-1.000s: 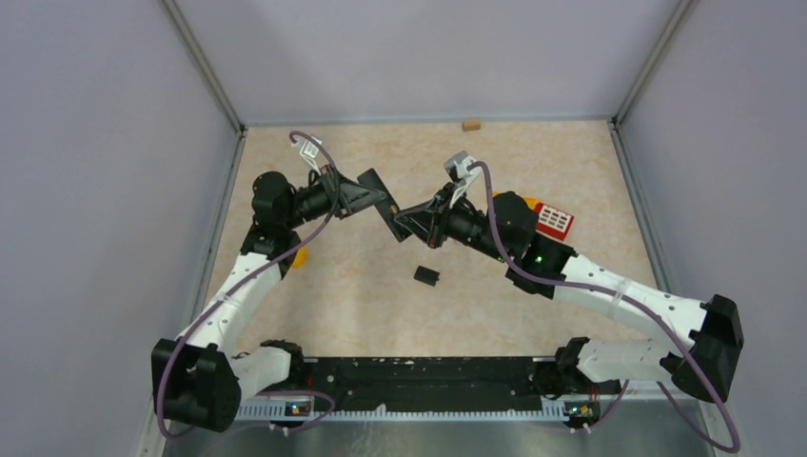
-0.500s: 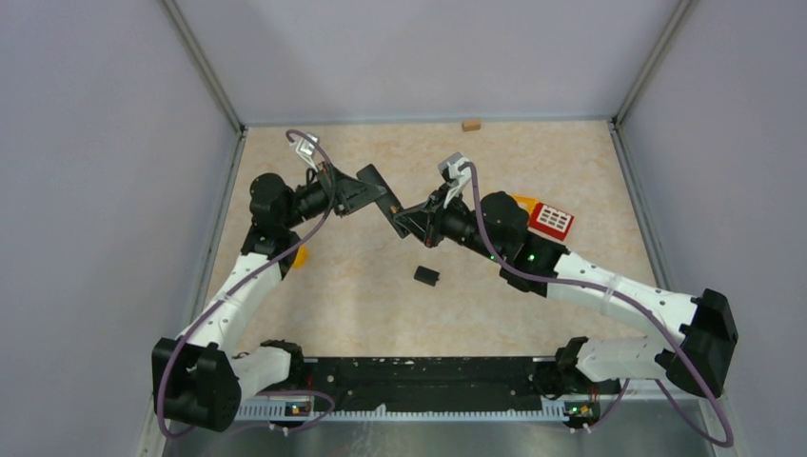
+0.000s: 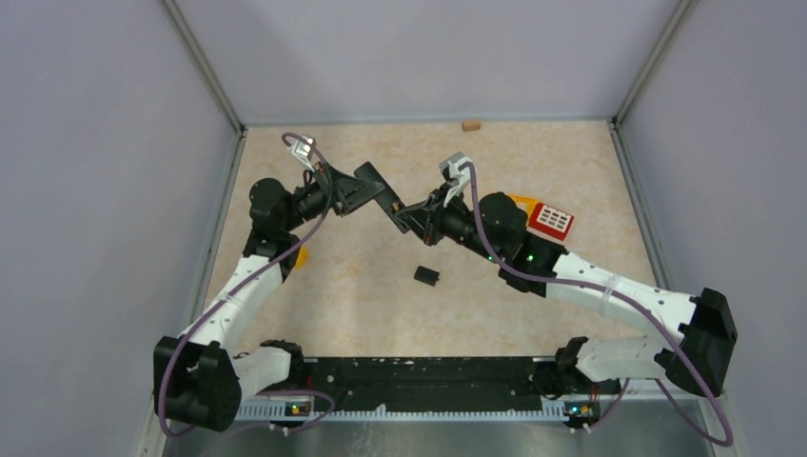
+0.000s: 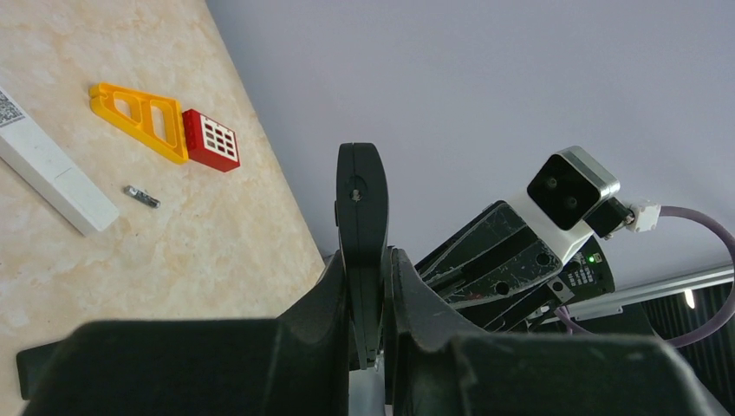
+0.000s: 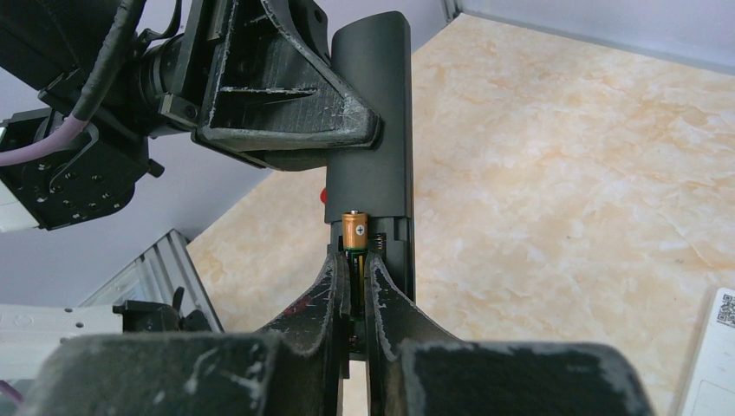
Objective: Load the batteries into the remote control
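My left gripper (image 3: 364,193) is shut on a black remote (image 3: 386,203) and holds it in the air, tilted, above the table's middle. In the left wrist view the remote (image 4: 361,204) stands edge-on between my fingers (image 4: 407,286). My right gripper (image 5: 353,260) is shut on a battery (image 5: 354,230) with a copper top marked plus. The battery sits at the remote's (image 5: 373,113) open battery bay, beside a spring. A second battery (image 4: 141,197) lies on the table near a white remote (image 4: 52,169). In the top view my right gripper (image 3: 413,219) meets the remote's lower end.
A small black cover piece (image 3: 425,275) lies on the table below the grippers. A red grid block (image 3: 553,220) and an orange frame (image 3: 521,201) sit at right behind my right arm. A tan block (image 3: 470,124) is at the far wall. An orange piece (image 3: 301,255) lies by my left arm.
My right arm has shifted slightly left and down toward the remote. My left gripper has tilted the remote a little. Both grips are unchanged.
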Motion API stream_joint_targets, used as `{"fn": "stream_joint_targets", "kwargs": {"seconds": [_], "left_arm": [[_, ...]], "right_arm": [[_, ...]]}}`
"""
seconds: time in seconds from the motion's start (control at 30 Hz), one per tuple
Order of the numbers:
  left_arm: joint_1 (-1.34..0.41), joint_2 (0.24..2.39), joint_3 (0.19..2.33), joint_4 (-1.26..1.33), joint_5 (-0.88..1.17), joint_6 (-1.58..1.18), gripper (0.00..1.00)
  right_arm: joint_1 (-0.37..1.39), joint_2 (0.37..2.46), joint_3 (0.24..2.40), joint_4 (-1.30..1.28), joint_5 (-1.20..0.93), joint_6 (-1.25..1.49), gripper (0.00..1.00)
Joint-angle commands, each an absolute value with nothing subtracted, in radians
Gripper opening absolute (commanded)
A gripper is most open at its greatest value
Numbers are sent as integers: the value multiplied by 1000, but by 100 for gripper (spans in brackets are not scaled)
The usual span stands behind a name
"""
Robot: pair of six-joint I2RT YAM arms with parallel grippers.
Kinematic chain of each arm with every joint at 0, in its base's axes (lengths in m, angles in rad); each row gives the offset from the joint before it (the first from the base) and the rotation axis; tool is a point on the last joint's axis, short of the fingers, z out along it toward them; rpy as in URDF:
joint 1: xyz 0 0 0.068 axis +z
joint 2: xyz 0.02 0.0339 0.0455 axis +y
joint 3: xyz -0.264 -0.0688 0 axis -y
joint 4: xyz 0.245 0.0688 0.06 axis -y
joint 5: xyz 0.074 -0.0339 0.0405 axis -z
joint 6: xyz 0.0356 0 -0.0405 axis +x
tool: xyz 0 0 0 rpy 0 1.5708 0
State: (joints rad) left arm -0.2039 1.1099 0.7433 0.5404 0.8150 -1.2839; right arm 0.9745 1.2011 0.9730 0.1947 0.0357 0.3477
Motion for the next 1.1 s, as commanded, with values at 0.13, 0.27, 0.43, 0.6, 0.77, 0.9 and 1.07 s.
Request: {"fn": "stream_joint_targets", "kwargs": {"seconds": [0.13, 0.27, 0.43, 0.6, 0.77, 0.9, 1.07], "left_arm": [[-204, 1091, 744, 661, 813, -1330, 0], [-204, 1091, 742, 658, 814, -1323, 0], [-204, 1089, 740, 651, 815, -1317, 0], [-204, 1089, 739, 649, 816, -1315, 0], [-204, 1088, 739, 645, 816, -1307, 0], [-204, 1089, 737, 631, 809, -1280, 0], [-203, 1093, 732, 629, 803, -1256, 0]], "right_arm": [[984, 1169, 955, 214, 30, 324, 11], [983, 1159, 957, 207, 27, 325, 14], [983, 1153, 973, 190, 30, 329, 19], [984, 1151, 991, 174, 29, 337, 23], [984, 1151, 1011, 156, 31, 358, 26], [985, 1145, 1058, 122, 27, 385, 39], [983, 1136, 1114, 69, 25, 419, 51]]}}
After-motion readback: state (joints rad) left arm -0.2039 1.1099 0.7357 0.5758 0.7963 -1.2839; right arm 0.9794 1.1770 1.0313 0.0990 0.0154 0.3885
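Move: The right fingers still pinch the battery, set in the compartment of the black remote, so it sits at their tips, with the remote's middle about 4 cm farther out and 2 cm left. The loose black lid lies on the table some 28 cm below, about 7 cm to the right and 3 cm back. From the left hand, which grips the remote, the battery is roughly 5 cm back, 4 cm to the right and slightly lower. The right fingers let go of the battery, opening slowly and then faster to about half wide, while the hand eases back roughly 1 cm from the remote; only at the very end does it rise, about 1.5 cm up altogether. The left hand keeps its grip and holds the remote practically still. ##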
